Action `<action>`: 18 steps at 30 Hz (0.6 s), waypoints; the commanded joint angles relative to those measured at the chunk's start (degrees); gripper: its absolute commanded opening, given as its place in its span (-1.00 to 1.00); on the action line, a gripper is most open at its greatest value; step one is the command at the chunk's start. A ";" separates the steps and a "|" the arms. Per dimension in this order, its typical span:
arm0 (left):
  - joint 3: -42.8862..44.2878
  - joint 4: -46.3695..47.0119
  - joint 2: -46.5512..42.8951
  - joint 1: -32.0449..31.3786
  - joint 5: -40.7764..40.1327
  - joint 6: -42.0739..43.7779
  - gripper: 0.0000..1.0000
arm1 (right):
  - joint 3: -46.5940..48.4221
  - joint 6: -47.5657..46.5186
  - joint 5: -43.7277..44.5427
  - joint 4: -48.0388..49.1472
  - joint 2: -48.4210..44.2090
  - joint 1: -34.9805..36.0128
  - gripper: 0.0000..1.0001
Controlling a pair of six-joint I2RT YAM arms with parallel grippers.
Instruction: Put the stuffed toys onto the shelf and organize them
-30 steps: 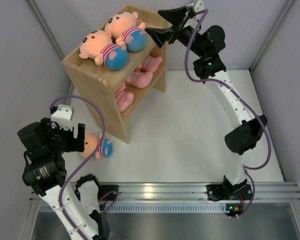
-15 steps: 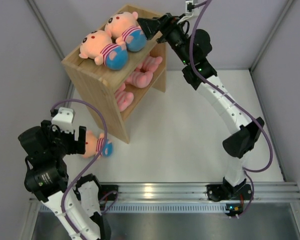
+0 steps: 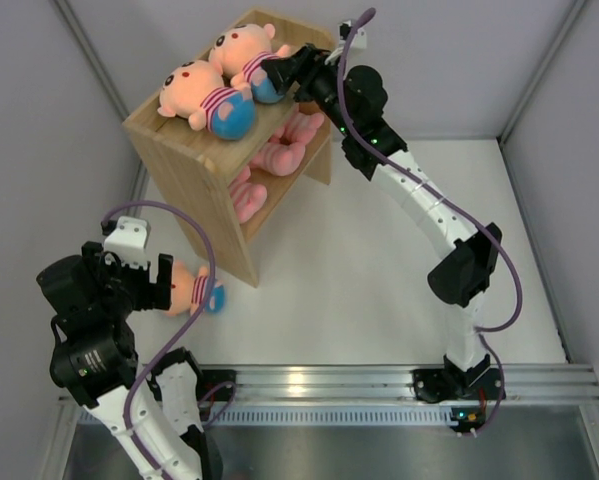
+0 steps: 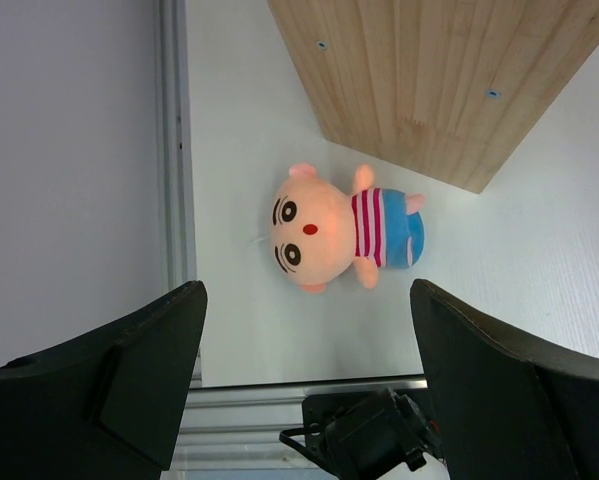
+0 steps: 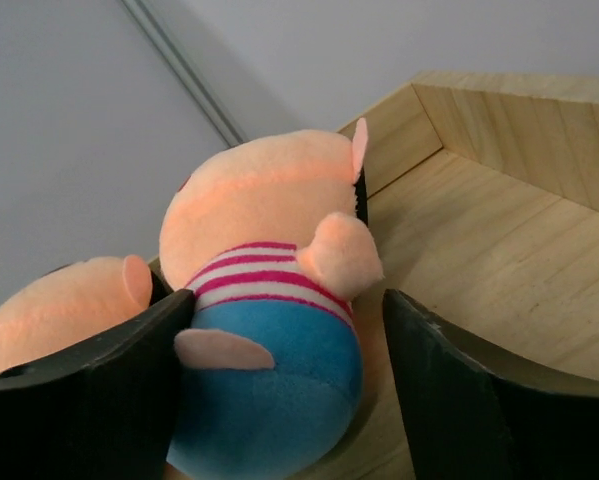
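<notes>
The light-wood shelf (image 3: 184, 160) stands at the back left. Two peach stuffed toys lie on its top, one at the front (image 3: 194, 92) and one at the back (image 3: 241, 50). My right gripper (image 3: 279, 72) is open around the back toy's blue shorts (image 5: 279, 370); its left finger (image 5: 99, 400) touches the toy and the right finger stands off it. All-pink toys (image 3: 284, 145) lie on the inner board. A third peach toy (image 4: 324, 235) lies face up on the table beside the shelf's side panel (image 4: 429, 80), and my left gripper (image 4: 307, 320) hangs open above it.
Grey walls close in on the left, back and right. A metal rail (image 3: 319, 385) runs along the near edge between the arm bases. The white table (image 3: 379, 260) stretches right of the shelf.
My right gripper has swung left from beyond the shelf's right corner onto the shelf top and now straddles the back toy's shorts. The left arm has hardly moved.
</notes>
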 commanded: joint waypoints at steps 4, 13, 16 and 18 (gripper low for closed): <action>0.52 0.87 -0.23 -0.17 -0.39 0.77 0.78 | 3.22 1.22 -3.50 -0.50 -0.15 1.24 0.05; 0.44 0.87 -0.40 -0.16 -0.39 1.12 0.78 | 2.23 3.33 -12.27 -1.27 -2.00 0.80 -0.72; 0.00 0.87 -0.40 -0.16 -0.30 0.95 0.78 | 7.06 5.78 -18.16 -4.87 0.10 0.36 -0.81; -0.09 0.87 -0.40 -0.08 -0.21 0.95 0.78 | 7.70 6.84 -20.20 -4.89 0.46 0.45 -0.82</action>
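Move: On the shelf's top board, the middle of the farther stuffed toy lies about 3 cm ahead and 5 cm left of the right hand, roughly level; its blue bottom is nearest the open fingers. The other stuffed toy lies some 12 cm left and 4 cm back from that hand, also about level. From the left hand the farther toy lies roughly 36 cm ahead, 16 cm right and 17 cm higher. The right fingers close, pinching the farther toy's blue bottom, and draw about 4 cm back and left. ##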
